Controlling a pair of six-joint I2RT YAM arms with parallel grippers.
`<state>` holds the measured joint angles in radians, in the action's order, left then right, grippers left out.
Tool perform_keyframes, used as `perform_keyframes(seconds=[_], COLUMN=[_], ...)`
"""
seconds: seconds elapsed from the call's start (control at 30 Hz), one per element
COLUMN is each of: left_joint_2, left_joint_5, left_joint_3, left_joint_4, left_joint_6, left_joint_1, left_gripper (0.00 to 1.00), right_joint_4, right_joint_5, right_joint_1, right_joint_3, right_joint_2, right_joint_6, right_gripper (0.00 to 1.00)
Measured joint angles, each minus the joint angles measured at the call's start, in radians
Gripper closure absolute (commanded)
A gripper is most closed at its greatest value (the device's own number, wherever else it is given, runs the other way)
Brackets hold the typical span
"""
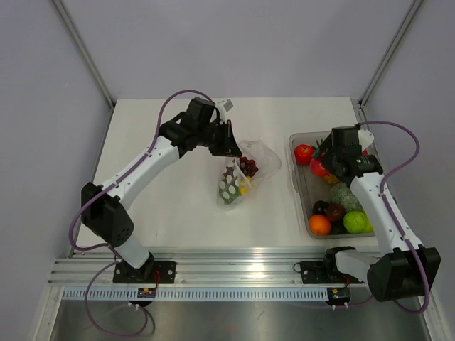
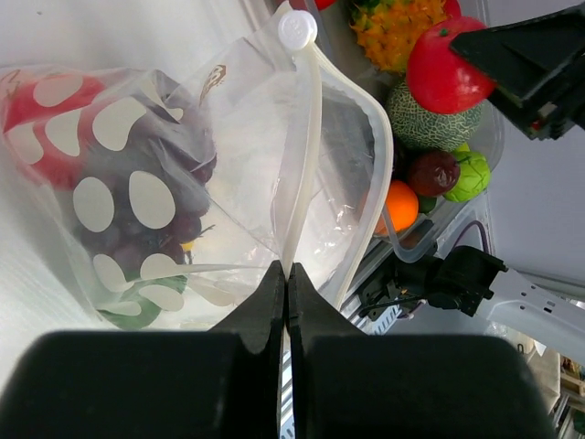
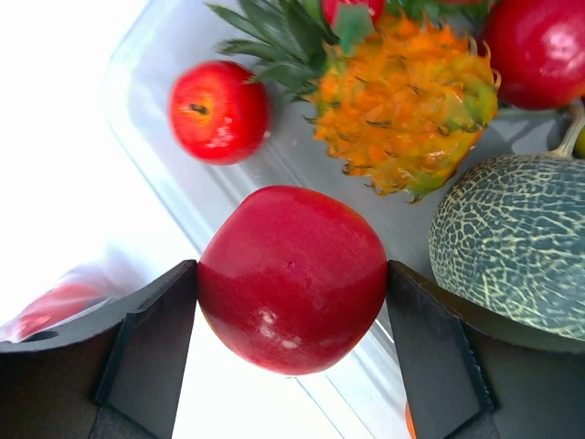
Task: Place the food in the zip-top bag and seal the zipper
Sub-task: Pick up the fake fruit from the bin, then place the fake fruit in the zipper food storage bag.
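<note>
The dotted zip-top bag (image 1: 245, 176) lies mid-table, its mouth held up. Inside it are a purple grape bunch (image 2: 169, 178), a red piece (image 2: 37, 137) and yellow and green pieces. My left gripper (image 1: 229, 145) is shut on the bag's zipper strip (image 2: 302, 155), which runs up from the closed fingertips (image 2: 274, 283) to a white slider tab (image 2: 296, 29). The mouth gapes open to the right of the strip. My right gripper (image 1: 321, 165) is shut on a red round fruit (image 3: 292, 279) and holds it over the left part of the tray.
A rigid clear tray (image 1: 298, 186) at the right holds a red apple (image 3: 218, 112), a spiky orange fruit (image 3: 402, 101), a netted melon (image 3: 512, 242), an orange (image 1: 319, 224) and a green fruit (image 1: 355, 221). Bare white table (image 1: 163, 206) lies left of the bag.
</note>
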<state>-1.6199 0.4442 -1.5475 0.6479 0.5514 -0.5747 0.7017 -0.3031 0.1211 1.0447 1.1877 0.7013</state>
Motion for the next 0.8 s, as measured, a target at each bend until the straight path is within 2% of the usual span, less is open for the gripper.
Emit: perform_keyframes(seconds=[0.33, 0.57, 0.8], left_joint_2=[-0.037, -0.038, -0.038], left_joint_5=[0.013, 0.012, 0.011], left_joint_3=[-0.029, -0.030, -0.030], left_joint_4=[-0.021, -0.022, -0.021], left_joint_6=[0.022, 0.026, 0.026], left_joint_1=[-0.052, -0.050, -0.050], left_gripper=[1.00, 1.00, 1.00], right_joint_4=[0.049, 0.040, 0.016], right_joint_5=[0.100, 0.083, 0.079], right_joint_1=[0.026, 0.315, 0.434], right_joint_3=[0.227, 0.386, 0.368], right_joint_2=[-0.057, -0.003, 0.105], right_joint_6=[-0.082, -0.079, -0.067], right_gripper=[0.57, 0.57, 0.54])
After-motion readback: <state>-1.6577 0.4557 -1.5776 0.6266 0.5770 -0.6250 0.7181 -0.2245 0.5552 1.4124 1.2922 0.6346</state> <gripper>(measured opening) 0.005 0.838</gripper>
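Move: About 19 cm to the left of the right hand, near its own height and some 2 cm farther out, is the mouth of the zip-top bag, where the held red fruit is being taken. Below the right hand, some 12 cm down in the bin, a tomato lies about 11 cm ahead and 3 cm left, a pineapple 6 cm ahead and 7 cm right. From the left hand the held fruit is roughly 25 cm right, 4 cm back and 6 cm lower. Swinging left by about 17 cm, the right hand keeps the red fruit between its fingers, first climbing some 15 cm out over the bin's rim, then sinking about 4 cm towards the bag mouth, while turning some 30 degrees counter-clockwise. The left hand, still pinching the bag's rim, shifts about 2.5 cm right early on, then holds. ##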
